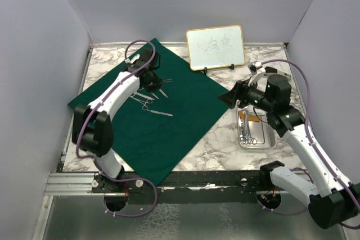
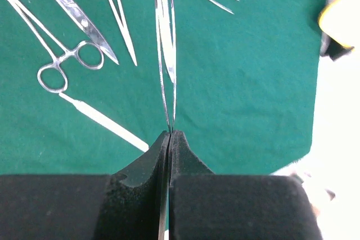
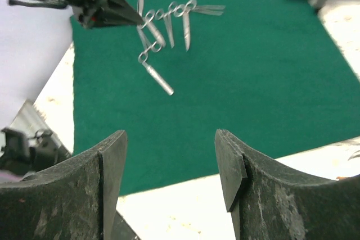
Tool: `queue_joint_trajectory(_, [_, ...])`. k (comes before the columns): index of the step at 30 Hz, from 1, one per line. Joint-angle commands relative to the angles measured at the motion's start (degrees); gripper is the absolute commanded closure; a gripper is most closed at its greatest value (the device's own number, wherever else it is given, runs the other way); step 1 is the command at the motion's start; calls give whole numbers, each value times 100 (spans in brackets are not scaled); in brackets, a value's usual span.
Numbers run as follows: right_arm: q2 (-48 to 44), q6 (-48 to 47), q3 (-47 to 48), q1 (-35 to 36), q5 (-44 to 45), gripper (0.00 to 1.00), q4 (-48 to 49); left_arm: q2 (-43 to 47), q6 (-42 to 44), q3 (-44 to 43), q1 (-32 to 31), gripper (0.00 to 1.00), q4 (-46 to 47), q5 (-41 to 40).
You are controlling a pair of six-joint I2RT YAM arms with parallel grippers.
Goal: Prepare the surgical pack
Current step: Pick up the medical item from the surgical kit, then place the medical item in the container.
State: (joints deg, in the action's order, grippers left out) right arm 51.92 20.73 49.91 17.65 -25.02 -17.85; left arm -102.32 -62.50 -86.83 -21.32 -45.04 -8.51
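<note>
The dark green cloth lies spread on the left of the table. Several silver instruments lie on its far part, seen closer as ring-handled forceps, scissors and a flat handle. My left gripper is raised above them, shut on thin silver tweezers that stick out ahead of its tips. The small steel tray sits to the right of the cloth with a few instruments in it. My right gripper hovers open and empty over the cloth's right edge, facing the instruments.
A gold-framed whiteboard stands at the back, just beyond the cloth's far corner. Grey walls close in the table on the left, back and right. Bare marble top shows between the cloth and the tray.
</note>
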Motion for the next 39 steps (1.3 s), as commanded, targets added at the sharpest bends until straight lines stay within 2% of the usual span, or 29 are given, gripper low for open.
queue_joint_trajectory(1, [602,252,-101,2,-1451,36,563,1437,562,1469,22,100,1251,868])
queue_joint_trajectory(5, [1268,991,-210,42,-2582,36,1404,2881,1280,3229,4,100,3910,2325])
queue_joint_trajectory(8, [1528,2108,-572,145,-3159,36,2880,3782,1145,4385,-76,100,5845,3194])
queue_joint_trajectory(10, [1743,2792,-741,265,-3379,36,3922,4253,1114,4799,-191,100,6608,3429])
queue_joint_trajectory(13, [2136,3295,-697,556,-3421,36,4722,4741,1289,4951,-332,100,6692,3520])
queue_joint_trajectory(18, [2635,4014,-601,951,-3171,36,6046,5149,1010,5185,-370,100,6959,3749])
queue_joint_trajectory(22, [3034,4566,-421,1168,-3153,46,7073,5228,890,5371,-465,100,7234,3990])
queue_joint_trajectory(24, [3127,4774,-409,1234,-3110,47,7491,5233,877,5453,-524,100,7303,4086])
queue_joint_trajectory(28, [3247,4682,-151,1341,-3003,44,7228,5187,879,5519,-664,100,7551,4391])
queue_joint_trajectory(33, [3455,4743,62,1478,-2979,46,7305,5103,912,5512,-942,100,7699,4507])
queue_joint_trajectory(35, [3481,4773,71,1508,-2983,50,7387,5076,931,5525,-1058,100,7750,4487])
queue_joint_trajectory(37, [3461,4780,67,1513,-3023,69,7396,5065,961,5549,-1137,100,7789,4450])
queue_joint_trajectory(39, [3413,4782,39,1509,-3064,79,7368,5091,968,5584,-1146,100,7790,4417])
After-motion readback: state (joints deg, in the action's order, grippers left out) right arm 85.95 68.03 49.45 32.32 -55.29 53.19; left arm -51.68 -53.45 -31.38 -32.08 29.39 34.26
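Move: The tweezers, already clamped by one end in the left fingers, are to go to the right gripper, which stands open some 31 cm to the right of the left hand, 14 cm back and 13 cm higher. About 11 cm below the left hand, the scalpel lies on the cloth some 6 cm back and 2 cm left, and the ringed clamp roughly 9 cm left. From the right hand, the tweezers are about 17 cm ahead, 31 cm left and 15 cm down. The tweezers stay shut in the left fingers and are drawn back about 21 cm, up 16 and right 10, the wrist swinging from pointing down to pointing right, at the right gripper. The right hand comes to meet them, some 16 cm left, dipping then rising again, turning its open fingers to face left; they straddle the tweezers and half close. ##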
